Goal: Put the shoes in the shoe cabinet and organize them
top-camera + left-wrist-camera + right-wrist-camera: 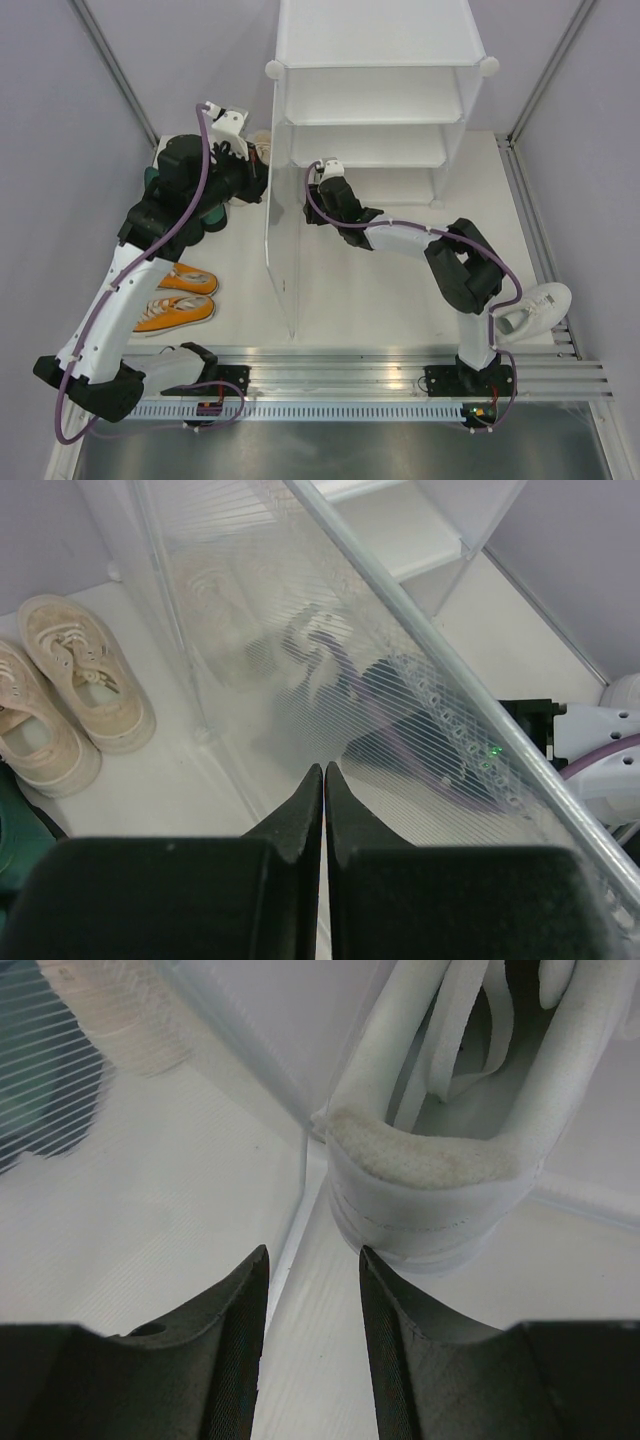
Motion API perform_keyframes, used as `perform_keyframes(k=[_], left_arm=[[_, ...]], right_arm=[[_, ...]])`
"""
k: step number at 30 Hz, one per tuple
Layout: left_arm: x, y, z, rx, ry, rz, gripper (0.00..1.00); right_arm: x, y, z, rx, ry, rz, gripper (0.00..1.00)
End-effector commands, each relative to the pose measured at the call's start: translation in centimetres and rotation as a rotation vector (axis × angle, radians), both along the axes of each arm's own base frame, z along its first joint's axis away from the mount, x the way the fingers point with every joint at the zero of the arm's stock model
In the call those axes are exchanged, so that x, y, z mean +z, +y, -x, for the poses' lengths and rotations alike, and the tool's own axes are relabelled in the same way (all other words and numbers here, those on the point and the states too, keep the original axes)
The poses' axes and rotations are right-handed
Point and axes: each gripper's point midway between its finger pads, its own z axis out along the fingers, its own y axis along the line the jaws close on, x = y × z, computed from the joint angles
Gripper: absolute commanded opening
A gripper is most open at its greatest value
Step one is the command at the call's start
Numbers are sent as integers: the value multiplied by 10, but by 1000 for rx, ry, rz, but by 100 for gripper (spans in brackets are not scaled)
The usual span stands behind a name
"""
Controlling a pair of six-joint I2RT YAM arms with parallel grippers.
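The white shoe cabinet (375,100) stands at the back middle. My right arm (400,235) reaches into its lowest tier. There my right gripper (313,1252) is open, its jaws empty, just behind the heel of a white sneaker (430,1160) on the cabinet floor by the side wall. Its right fingertip is at the heel's sole. Another white sneaker (535,310) lies by the right arm's base. My left gripper (324,770) is shut on nothing, outside the cabinet's translucent left panel (400,680). Two cream sneakers (85,675) sit to its left. Orange sneakers (180,297) lie at the front left.
A dark green shoe (15,830) shows at the left edge of the left wrist view, mostly hidden under my left arm in the top view. Grey walls close both sides. The metal rail (340,375) runs along the near edge.
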Motion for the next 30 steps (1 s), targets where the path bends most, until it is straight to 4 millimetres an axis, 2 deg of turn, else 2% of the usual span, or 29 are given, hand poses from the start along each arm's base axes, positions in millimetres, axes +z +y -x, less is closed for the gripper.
perform_keyframes(k=[1,9,25,29,30], left_arm=[[12,3,7,-7,-35,15,2],[16,4,8,-3,-46,18,2],[13,5,8,-3,-46,18,2],[12,5,8,-3,-45,17,2],[11,5,8,-2,-45,17,2]], right_arm=[[33,-16,-38,-78,-113,-25,47],[19,-11,-53,-42,-111,16,47],[16,-21,-93,-65,-145,64,47],[15,-25,-98,-62,-136,69,47],[11,-25,-96,-57,-129,74,50]])
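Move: From the half-open right fingers, the middle of the white shoe on the cabinet's bottom tier lies about 15 cm ahead, 4 cm to the right and 3 cm lower, its heel just in front of them. The shelf above has its middle some 15 cm ahead, 14 cm to the right and 9 cm up; the open door panel is centred about 16 cm back and 6 cm left. From the left hand the shoe is roughly 28 cm ahead, 14 cm right and 31 cm below. Work the right gripper deeper under the shelf towards the white shoe: let it sink almost 3 cm while easing forward, then carry on forward at that height, about 6 cm ahead in all. Keep its fingers half open and the wrist nearly steady, rolling only some 5 degrees so the hand's left side dips. ##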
